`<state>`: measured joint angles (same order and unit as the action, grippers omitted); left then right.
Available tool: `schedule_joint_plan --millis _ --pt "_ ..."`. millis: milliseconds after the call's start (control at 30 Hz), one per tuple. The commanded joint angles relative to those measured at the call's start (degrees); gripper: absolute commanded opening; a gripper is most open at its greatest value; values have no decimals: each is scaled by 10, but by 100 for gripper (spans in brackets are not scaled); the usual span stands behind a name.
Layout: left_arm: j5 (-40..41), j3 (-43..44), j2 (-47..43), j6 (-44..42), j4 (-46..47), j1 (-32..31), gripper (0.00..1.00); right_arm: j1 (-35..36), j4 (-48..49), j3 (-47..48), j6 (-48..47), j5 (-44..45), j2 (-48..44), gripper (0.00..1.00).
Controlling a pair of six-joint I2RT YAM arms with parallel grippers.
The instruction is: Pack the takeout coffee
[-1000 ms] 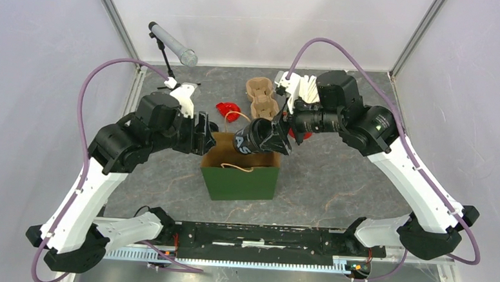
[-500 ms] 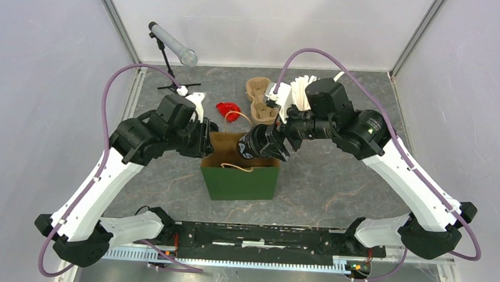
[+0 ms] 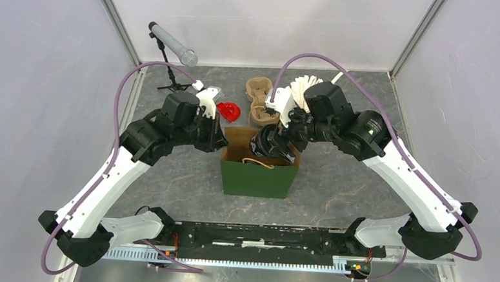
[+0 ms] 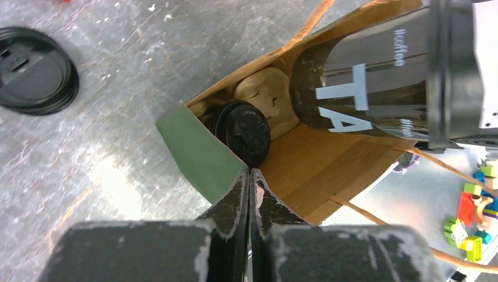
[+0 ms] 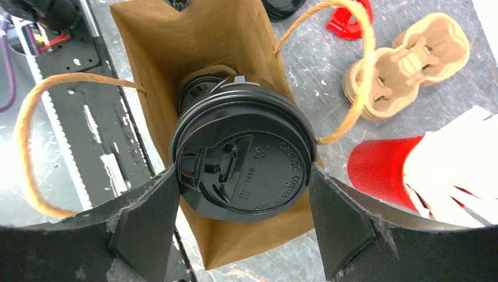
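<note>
A green paper bag (image 3: 258, 177) stands open in the middle of the table, brown inside (image 5: 150, 53). My left gripper (image 3: 219, 141) (image 4: 249, 176) is shut on the bag's left rim (image 4: 197, 150). My right gripper (image 3: 281, 142) (image 5: 242, 173) is shut on a black lidded coffee cup (image 3: 268, 146) (image 5: 244, 164), with white letters on its side (image 4: 358, 88), tilted in the bag's mouth. A second lidded cup (image 4: 242, 132) (image 5: 197, 94) sits at the bottom of the bag on tan pulp (image 4: 267, 97).
Behind the bag lie a stack of tan cup carriers (image 3: 259, 101) (image 5: 405, 64), a red piece (image 3: 228, 111) and a red holder (image 5: 382, 167) of white paper items (image 3: 305, 86). Black lids (image 4: 35, 70) lie left of the bag. A stand-mounted grey tube (image 3: 172, 43) stands back left.
My left gripper closed on the bag's left rim, and the bag shifted to the right. My right arm brought the cup down into the bag's mouth.
</note>
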<state>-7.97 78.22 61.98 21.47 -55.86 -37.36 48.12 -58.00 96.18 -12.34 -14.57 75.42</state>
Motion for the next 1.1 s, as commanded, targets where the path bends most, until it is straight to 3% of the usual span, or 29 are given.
schedule_joint_plan --millis 0,300,400,500,733,933,1067 --pt "-58 -10 6 -38 107 1 2 4 -16 18 -28 50 -20 75" --pt "0 -3 33 -98 151 1 2 5 18 -20 -39 70 -13 75" --pt "3 -13 39 -81 151 1 3 7 37 -36 -43 69 -11 75" --pt "10 19 58 -30 90 1 23 15 37 -41 -47 71 -6 75" --pt "-26 58 51 35 -45 1 45 59 34 -61 -32 104 -10 75" --pt "-10 86 62 23 -101 1 60 108 32 -87 -18 124 -15 74" --pt "14 126 91 40 -144 2 62 137 38 -90 -5 136 -14 74"
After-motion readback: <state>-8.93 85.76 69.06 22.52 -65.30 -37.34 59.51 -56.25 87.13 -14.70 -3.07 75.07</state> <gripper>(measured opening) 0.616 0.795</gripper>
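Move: The right hand holds the lidded coffee cup in the mouth of the paper bag, whose middle lies some 6 cm to its left, about level with it and 20 cm below. The packed cup stands about 11 cm left, 2 cm ahead and 24 cm down; the red straw cup some 18 cm ahead and 8 cm right. The left hand has the bag's left rim pinched, the bag's middle being about 13 cm right, level fore and aft and 15 cm below; the black lids lie roughly 13 cm ahead and 4 cm left. Still pinching the bag's left rim, the left hand draws it some 4 cm forward and a little right, then opens around the paper, releasing the rim, and comes back to about where it began. The right hand keeps its grip on the cup, eases a little forward and right, then lowers the cup about 5 cm into the bag while drawing back and slightly left, tilting some 10 degrees. ##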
